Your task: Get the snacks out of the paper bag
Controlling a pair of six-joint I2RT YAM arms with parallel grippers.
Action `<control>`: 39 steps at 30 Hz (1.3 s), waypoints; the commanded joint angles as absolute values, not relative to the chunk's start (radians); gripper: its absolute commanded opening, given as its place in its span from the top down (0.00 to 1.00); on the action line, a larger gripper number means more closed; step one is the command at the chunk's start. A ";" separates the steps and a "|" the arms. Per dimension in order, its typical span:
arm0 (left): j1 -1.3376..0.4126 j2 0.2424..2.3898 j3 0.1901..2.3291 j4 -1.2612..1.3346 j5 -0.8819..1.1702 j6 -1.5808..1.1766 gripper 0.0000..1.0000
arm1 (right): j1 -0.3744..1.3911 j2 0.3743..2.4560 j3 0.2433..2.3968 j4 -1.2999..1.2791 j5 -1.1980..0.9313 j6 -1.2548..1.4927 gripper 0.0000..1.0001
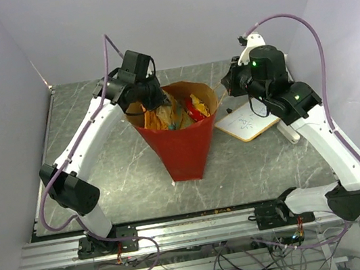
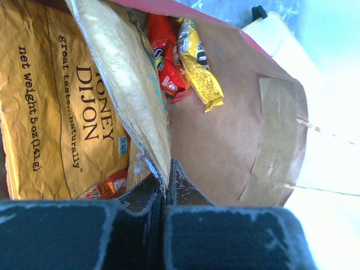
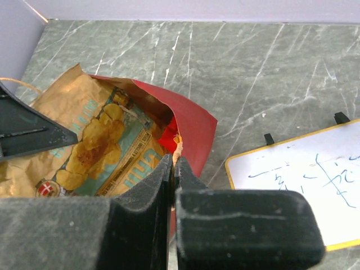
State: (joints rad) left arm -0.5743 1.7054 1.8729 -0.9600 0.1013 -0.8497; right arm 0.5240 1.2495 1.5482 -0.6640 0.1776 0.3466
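Note:
The red paper bag (image 1: 183, 145) stands upright mid-table, its mouth full of snacks (image 1: 180, 111). My left gripper (image 1: 152, 100) reaches into the bag's left side. In the left wrist view the left gripper (image 2: 165, 169) is shut on the edge of a pale gold packet (image 2: 132, 90). An orange Honey Dijon packet (image 2: 53, 101) lies beside it, with red (image 2: 164, 53) and yellow (image 2: 199, 76) packets deeper against the brown inner wall (image 2: 225, 140). My right gripper (image 3: 175, 160) is shut on the paper bag's right handle, next to a teal-and-gold chip packet (image 3: 107, 149).
A white wood-framed board (image 1: 248, 121) with scribbles lies flat just right of the bag, close under the right arm; its corner shows as the board (image 3: 304, 174) in the right wrist view. Grey walls close in the table on the left, back and right.

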 commanded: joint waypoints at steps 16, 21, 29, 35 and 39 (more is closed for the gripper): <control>-0.577 1.603 2.157 -0.786 0.226 -0.809 0.93 | 0.512 1.188 1.547 -0.570 0.254 0.345 1.00; -0.577 1.567 2.227 -0.749 0.213 -0.744 0.93 | 0.512 1.187 1.545 -0.570 0.248 0.348 1.00; -0.572 1.485 2.318 -0.713 0.122 -0.641 0.93 | 0.511 1.183 1.540 -0.572 0.244 0.350 1.00; -0.573 1.431 2.404 -0.787 -0.080 -0.563 0.93 | 0.511 1.185 1.538 -0.569 0.238 0.349 1.00; -0.573 1.366 2.401 -0.853 -0.244 -0.532 0.93 | 0.512 1.195 1.548 -0.572 0.233 0.347 1.00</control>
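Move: The left hand already pinches the top edge of the gold-green snack pack at the paper bag's mouth. The bare table to the bag's left lies roughly 25 cm left, 4 cm back and 28 cm below it. The Honey Dijon pack is about 2 cm left, 4 cm back and 11 cm down; the red packet some 7 cm right, 3 cm back and 11 cm down. For the right hand, holding the bag's handle, that bare table is about 41 cm left, 3 cm back and 37 cm below. Upwards and ever faster, the left hand pulls the pinched snack pack out through the bag's mouth, rising some 32 cm; from about halfway it also swings left and back towards its own base, while the wrist tips the fingers up about 50 degrees, from steeply down to nearly level. The right hand stays put, fingers shut on the handle. ##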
